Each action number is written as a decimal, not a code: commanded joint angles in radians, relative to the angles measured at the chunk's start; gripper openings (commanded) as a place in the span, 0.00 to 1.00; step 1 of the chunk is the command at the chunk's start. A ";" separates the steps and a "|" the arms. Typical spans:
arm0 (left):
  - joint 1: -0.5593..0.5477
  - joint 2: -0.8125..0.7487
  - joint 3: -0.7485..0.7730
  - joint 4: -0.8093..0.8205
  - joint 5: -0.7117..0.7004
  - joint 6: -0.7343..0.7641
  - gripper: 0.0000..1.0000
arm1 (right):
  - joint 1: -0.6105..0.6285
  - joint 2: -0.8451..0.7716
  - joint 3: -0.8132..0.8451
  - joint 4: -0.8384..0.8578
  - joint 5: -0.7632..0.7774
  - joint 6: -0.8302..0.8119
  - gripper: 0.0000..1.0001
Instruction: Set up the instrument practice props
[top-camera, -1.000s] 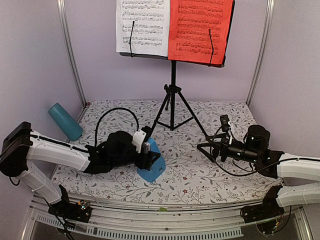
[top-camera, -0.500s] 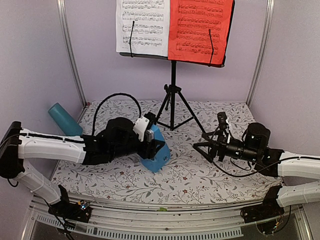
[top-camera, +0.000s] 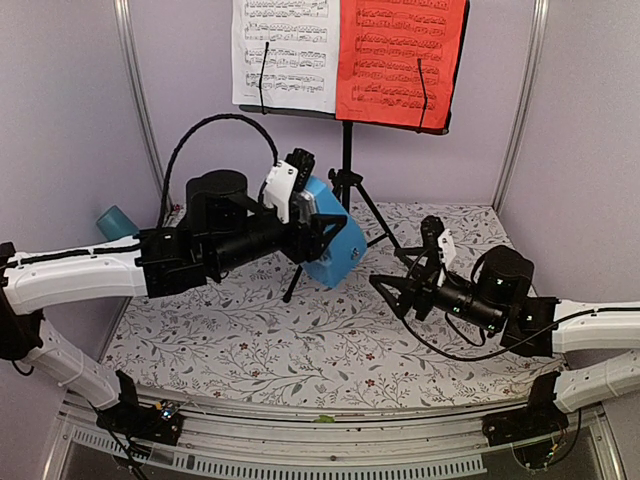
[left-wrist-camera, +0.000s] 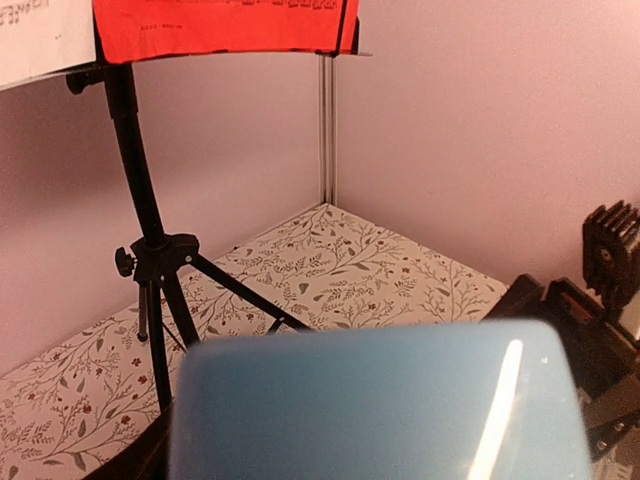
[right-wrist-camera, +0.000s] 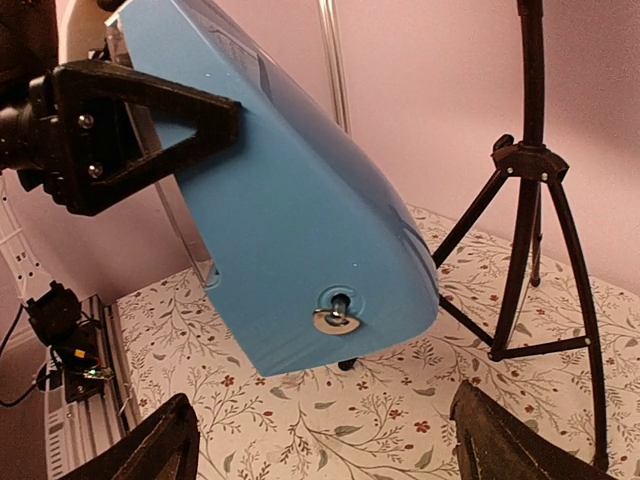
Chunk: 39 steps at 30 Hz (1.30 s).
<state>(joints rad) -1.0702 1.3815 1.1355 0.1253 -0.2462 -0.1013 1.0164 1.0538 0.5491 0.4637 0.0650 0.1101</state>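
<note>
My left gripper (top-camera: 312, 228) is shut on the small blue pyramid metronome (top-camera: 332, 247) and holds it tilted in the air, in front of the stand's legs. The right wrist view shows the metronome (right-wrist-camera: 300, 220) from the side, with a metal winding key (right-wrist-camera: 335, 318) low on it and a left finger (right-wrist-camera: 150, 130) pressed against it. My right gripper (right-wrist-camera: 330, 450) is open, just below and short of that side, touching nothing. The black tripod music stand (top-camera: 347, 150) stands at the back. It carries the white sheet of music (top-camera: 285, 50) and the red sheet of music (top-camera: 400, 55).
A teal cylinder cup (top-camera: 118, 220) leans at the back left, partly hidden by my left arm. The stand's tripod legs (right-wrist-camera: 525, 250) spread right behind the metronome. Side walls and corner posts close in the floral table (top-camera: 300, 340).
My left arm has lifted the metronome off the table, up and to the right. My right gripper has moved left and slightly up toward it, its jaws a little narrower.
</note>
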 joint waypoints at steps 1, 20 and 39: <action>-0.036 0.021 0.165 0.002 -0.041 0.095 0.00 | 0.013 0.025 0.015 0.078 0.168 -0.096 0.86; -0.133 0.303 0.639 -0.441 -0.369 0.115 0.00 | 0.020 0.245 -0.016 0.428 0.303 -0.245 0.78; -0.138 0.296 0.657 -0.507 -0.348 0.073 0.00 | 0.097 0.412 0.111 0.484 0.451 -0.356 0.55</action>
<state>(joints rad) -1.1931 1.7126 1.7546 -0.4500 -0.5793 -0.0189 1.0920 1.4418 0.6243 0.9073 0.4423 -0.2050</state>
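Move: The left hand already holds the blue metronome clear of the table; the right gripper lies about 12 cm to its right, 2 cm back and 8 cm lower. From the open right hand, the metronome's winding key is some 4 cm ahead, 6 cm left and 1 cm up. From that hand too, the metronome's middle is about 3 cm ahead, 10 cm left and 4 cm up, and the music stand's leg hub about 28 cm ahead and 6 cm left, roughly level. The right hand swings forward about 5 cm, first easing a little right and then coming back some 5 cm left towards the winding key, while it turns clockwise, lifts its fingertips and partly closes its fingers around the key's line without shutting. Keeping its grip, the left hand carries the metronome about 5 cm right, lifting first and then sinking most of the way back, and rolls it some 20 degrees, its own left side rising, to present the key to those fingers. ##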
